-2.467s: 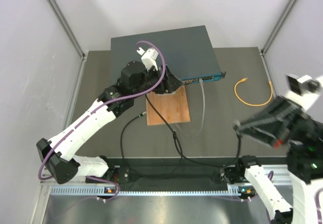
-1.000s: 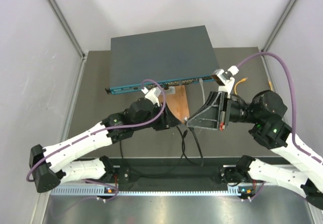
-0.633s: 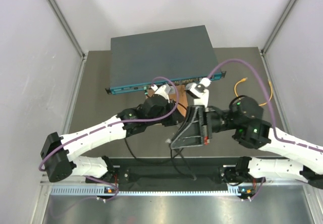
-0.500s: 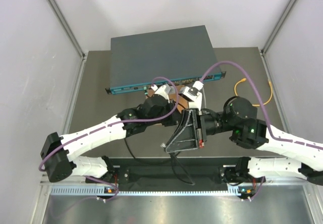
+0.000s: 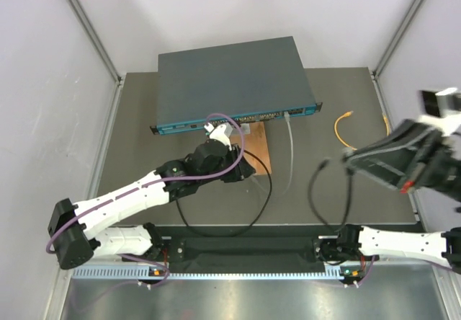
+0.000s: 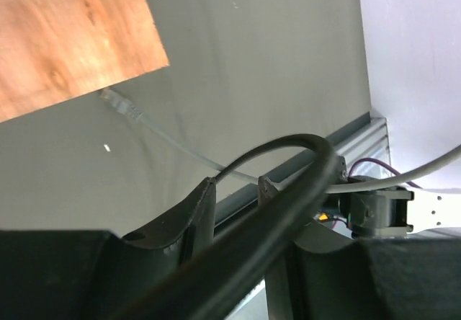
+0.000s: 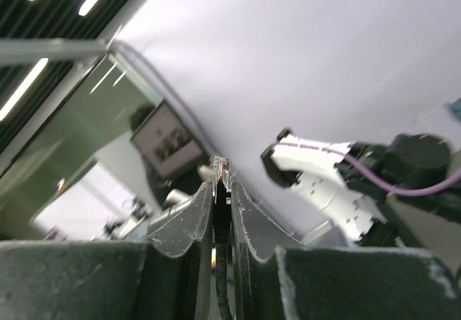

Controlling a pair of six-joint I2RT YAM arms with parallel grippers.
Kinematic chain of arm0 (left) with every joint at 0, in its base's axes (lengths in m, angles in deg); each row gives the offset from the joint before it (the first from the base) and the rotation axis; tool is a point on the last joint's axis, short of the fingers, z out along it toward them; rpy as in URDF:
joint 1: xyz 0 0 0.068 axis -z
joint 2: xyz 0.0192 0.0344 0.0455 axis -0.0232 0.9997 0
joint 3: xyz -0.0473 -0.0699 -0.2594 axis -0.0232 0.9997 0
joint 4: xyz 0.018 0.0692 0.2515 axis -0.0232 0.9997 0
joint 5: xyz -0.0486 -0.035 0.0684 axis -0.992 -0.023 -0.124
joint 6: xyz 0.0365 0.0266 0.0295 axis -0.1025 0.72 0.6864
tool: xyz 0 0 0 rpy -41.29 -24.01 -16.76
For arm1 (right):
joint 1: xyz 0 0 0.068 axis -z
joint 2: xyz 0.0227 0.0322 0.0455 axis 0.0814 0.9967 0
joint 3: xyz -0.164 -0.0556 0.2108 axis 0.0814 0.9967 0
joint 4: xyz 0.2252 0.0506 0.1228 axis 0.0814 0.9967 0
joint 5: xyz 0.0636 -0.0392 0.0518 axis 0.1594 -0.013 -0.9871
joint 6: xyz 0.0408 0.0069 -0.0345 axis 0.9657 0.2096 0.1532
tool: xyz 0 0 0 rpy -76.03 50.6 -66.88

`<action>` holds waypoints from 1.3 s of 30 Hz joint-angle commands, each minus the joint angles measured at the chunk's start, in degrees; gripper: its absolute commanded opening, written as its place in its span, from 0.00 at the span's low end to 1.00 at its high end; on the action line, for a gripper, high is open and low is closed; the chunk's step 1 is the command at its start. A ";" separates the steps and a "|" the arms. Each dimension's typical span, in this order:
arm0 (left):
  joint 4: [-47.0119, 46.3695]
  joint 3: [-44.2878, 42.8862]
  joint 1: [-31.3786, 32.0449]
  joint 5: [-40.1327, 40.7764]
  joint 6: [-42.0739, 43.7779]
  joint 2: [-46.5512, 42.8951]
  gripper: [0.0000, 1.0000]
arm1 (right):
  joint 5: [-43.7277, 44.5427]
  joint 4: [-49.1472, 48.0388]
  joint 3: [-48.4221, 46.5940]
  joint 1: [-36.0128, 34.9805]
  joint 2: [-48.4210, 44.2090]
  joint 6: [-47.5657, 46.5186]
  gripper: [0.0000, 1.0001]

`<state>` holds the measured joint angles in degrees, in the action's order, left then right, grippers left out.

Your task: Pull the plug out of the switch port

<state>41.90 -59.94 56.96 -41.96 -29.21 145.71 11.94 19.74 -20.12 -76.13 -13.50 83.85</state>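
Observation:
The switch (image 5: 230, 75) lies at the back, its teal front strip (image 5: 216, 123) facing the arms. My right gripper (image 5: 345, 163) hangs high at the right, far from the switch. It is shut on the plug (image 7: 222, 167) of a black cable (image 5: 311, 190), whose clear tip pokes out past the fingertips of the right gripper (image 7: 222, 184). My left gripper (image 5: 245, 170) sits low by the wooden board (image 5: 256, 143). In the wrist view the left gripper (image 6: 235, 183) has its fingers apart, and the black cable (image 6: 288, 190) runs loosely across them.
A pale cable (image 5: 290, 147) runs from the switch front down the mat; its clear loose end (image 6: 119, 105) lies beside the board (image 6: 65, 39). A yellow cable loop (image 5: 360, 131) lies at the right. White walls and metal posts close in the table.
My right arm has swung from the middle by the board up and out to the right, carrying the black plug. My left gripper has drawn back slightly toward the near left.

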 commanded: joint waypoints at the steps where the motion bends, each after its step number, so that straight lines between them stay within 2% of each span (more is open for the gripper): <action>1: 0.05 0.63 -0.88 3.11 1.73 -1.61 0.36 | 14.26 11.08 -5.64 -0.52 -0.46 -5.41 0.00; 5: 0.14 0.55 -0.88 2.76 2.08 -1.62 0.36 | 19.08 15.83 -10.05 -0.52 2.52 -8.93 0.00; 6: 0.06 0.81 -0.88 2.50 2.08 -1.79 0.36 | 26.06 19.93 -10.58 -0.61 2.96 -9.38 0.00; 8: -0.56 1.51 -0.88 2.14 1.99 -2.14 0.36 | 34.61 22.77 -10.50 -0.61 4.54 -11.48 0.00; 9: -1.17 1.95 -0.88 1.79 1.82 -2.49 0.36 | 43.45 25.56 -10.24 -0.61 5.24 -12.10 0.00; 12: -2.32 3.36 -0.88 0.56 2.25 -3.02 0.35 | 57.45 28.13 -9.27 -0.61 9.19 -16.05 0.00; 14: -1.79 3.53 -0.88 0.30 2.43 -3.20 0.35 | 61.45 28.93 -9.71 -0.35 13.22 -17.46 0.00; 15: -1.62 3.62 -0.88 0.21 2.60 -3.55 0.35 | 63.03 29.63 -9.88 2.35 14.47 -17.55 0.00; 17: -1.26 3.89 -0.88 0.21 2.69 -4.51 0.35 | 58.33 29.55 -8.66 9.98 16.40 -18.43 0.00; 18: -1.26 4.06 -0.88 0.30 2.78 -4.95 0.35 | 46.38 27.98 -7.26 22.29 16.33 -18.96 0.00; 20: -0.74 4.06 -0.88 0.47 2.87 -6.00 0.35 | 32.53 22.18 -0.68 34.49 14.93 -20.98 0.00; 21: -0.30 4.06 -0.88 0.39 3.04 -6.27 0.36 | 23.76 21.03 1.17 42.90 14.57 -21.33 0.00; 24: 1.11 4.06 -0.88 1.00 3.57 -7.59 0.36 | 15.71 19.53 5.31 51.91 13.87 -21.42 0.00; 31: 3.04 4.24 -0.88 1.53 4.71 -10.05 0.37 | 6.63 13.12 16.11 66.96 15.09 -23.52 0.00; 36: 1.99 4.06 -0.88 -2.42 6.99 -10.32 0.56 | 2.76 1.44 21.14 77.50 22.20 -24.24 0.00; 39: 1.73 3.36 -0.88 -6.46 8.14 -10.23 0.58 | -2.06 -5.85 20.01 81.03 29.40 -21.26 0.00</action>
<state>44.92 -56.12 56.18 -44.30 -23.54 136.33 16.50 26.26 0.56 1.59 10.61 61.19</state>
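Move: From the right hand, which holds the unplugged black plug high over the near side, the yellow cable on the table lies about 35 cm ahead, 30 cm to the right and 47 cm below. The grey cable's plug in the switch port is some 32 cm straight ahead and 30 cm below, and the switch's middle about 43 cm ahead, 14 cm left and 30 cm below. From the left hand the yellow cable is roughly 17 cm ahead, 40 cm right and 10 cm below. Keeping the black plug pinched in its nearly shut fingers, the right hand first swings a few centimetres right, then sweeps forward, down and on to the right towards the yellow cable, about 33 cm out and 30 cm lower, turning clockwise so that fingers pointing left and up come to point forward and down. The left hand, near the long black cable, shifts some 3 cm left with a little drift back, and late on opens its fingers wider. ##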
